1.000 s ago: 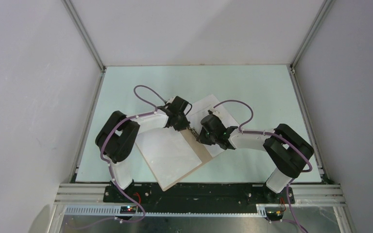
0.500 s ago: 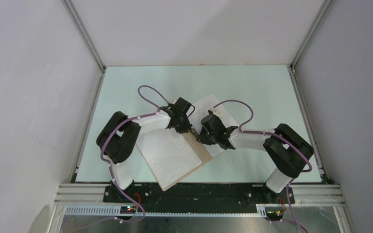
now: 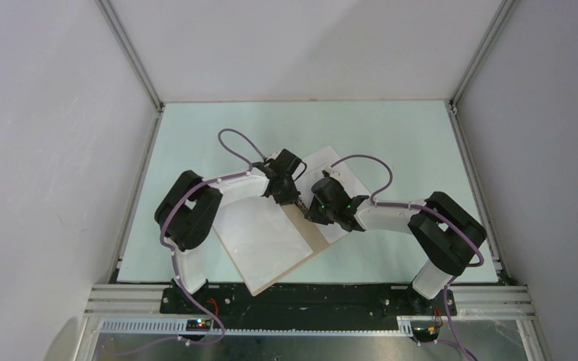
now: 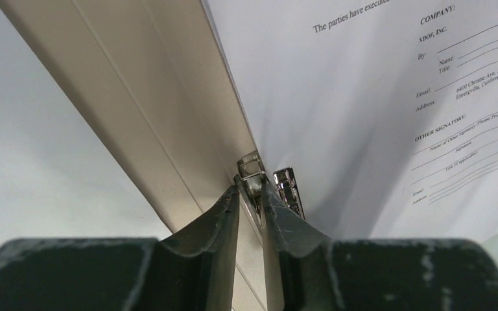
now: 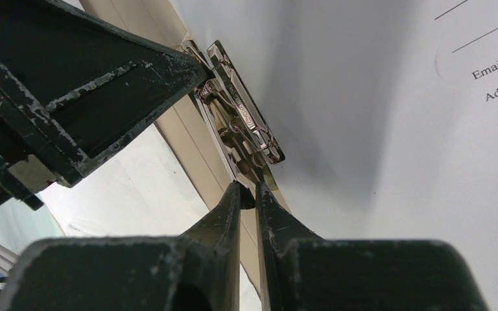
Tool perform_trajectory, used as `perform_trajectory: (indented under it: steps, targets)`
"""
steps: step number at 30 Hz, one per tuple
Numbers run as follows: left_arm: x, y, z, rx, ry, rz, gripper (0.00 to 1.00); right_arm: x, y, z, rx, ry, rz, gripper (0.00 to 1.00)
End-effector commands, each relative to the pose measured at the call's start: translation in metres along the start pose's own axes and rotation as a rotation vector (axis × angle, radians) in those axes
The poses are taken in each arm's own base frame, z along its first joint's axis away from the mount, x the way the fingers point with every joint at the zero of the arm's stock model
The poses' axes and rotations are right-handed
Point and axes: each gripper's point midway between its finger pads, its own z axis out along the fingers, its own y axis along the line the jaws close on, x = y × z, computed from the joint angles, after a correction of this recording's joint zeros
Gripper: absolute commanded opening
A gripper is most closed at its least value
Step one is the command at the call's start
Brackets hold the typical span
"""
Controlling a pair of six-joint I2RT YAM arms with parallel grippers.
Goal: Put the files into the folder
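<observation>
The tan folder [image 3: 314, 235] lies open on the table with white files on both leaves: a blank-looking sheet [image 3: 260, 237] on the left and a printed sheet [image 3: 323, 164] on the right. Both grippers meet at the metal spine clip. In the left wrist view my left gripper [image 4: 251, 189] is closing on the upright end of the clip [image 4: 253, 170], beside the printed sheet [image 4: 376, 97]. From the opposite side, my right gripper [image 5: 247, 189] is shut on the near end of the clip [image 5: 241, 126]. A left finger [image 5: 84, 110] shows at its far end.
The pale green table [image 3: 391, 135] is framed by white walls and aluminium rails [image 3: 463, 83]. Both arm bases sit on the black bar [image 3: 308, 297] at the near edge. The folder's near corner [image 3: 260, 289] reaches that edge.
The left arm's elbow and cable have shifted slightly to the right. Both grippers stay at the spine clip, and the right arm has not moved.
</observation>
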Motion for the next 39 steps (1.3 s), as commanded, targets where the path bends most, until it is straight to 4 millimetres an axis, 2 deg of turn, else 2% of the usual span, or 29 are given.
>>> perform_trajectory:
  steps: [1,9,15,22,32,35,39]
  targets:
    - [0.014,0.035,0.02,-0.166,0.015,0.045,0.23,0.061,-0.125,-0.009,0.416,0.194,-0.119,0.03]
    - [0.024,0.063,0.027,-0.27,0.03,0.127,0.01,0.04,-0.109,-0.02,0.386,0.149,-0.133,0.03]
    - [0.031,0.076,0.021,-0.28,0.076,0.241,0.0,0.031,-0.113,-0.021,0.393,0.133,-0.168,0.04]
    - [0.038,0.079,0.014,-0.257,0.109,0.274,0.0,0.038,-0.116,-0.018,0.404,0.152,-0.187,0.04]
    - [0.04,0.083,0.013,-0.264,0.112,0.292,0.0,0.045,-0.141,-0.012,0.504,0.157,-0.203,0.03]
    - [0.042,0.084,0.013,-0.263,0.117,0.283,0.0,0.048,-0.139,-0.01,0.496,0.163,-0.204,0.03]
    - [0.046,0.078,0.012,-0.242,0.135,0.236,0.0,0.059,-0.128,-0.005,0.456,0.178,-0.228,0.03]
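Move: The far end of the folder's metal clip lies right at the left fingertips, about 1 cm below them. The clip runs back to its near end, about 6 cm back and 4 cm to the right, which sits right at the right fingertips, also 1 cm lower. The right-hand sheet is centred some 10 cm right of the left hand and 1 cm ahead; the left-hand sheet about 10 cm left and 14 cm back. The clip's far end is what the left fingers close on: from about a quarter open to practically shut, easing only half a centimetre forward and turning some 5 degrees clockwise. The right hand keeps its narrow gap at the clip's near end, rises about 1 cm, then sinks back to just under its starting height. ##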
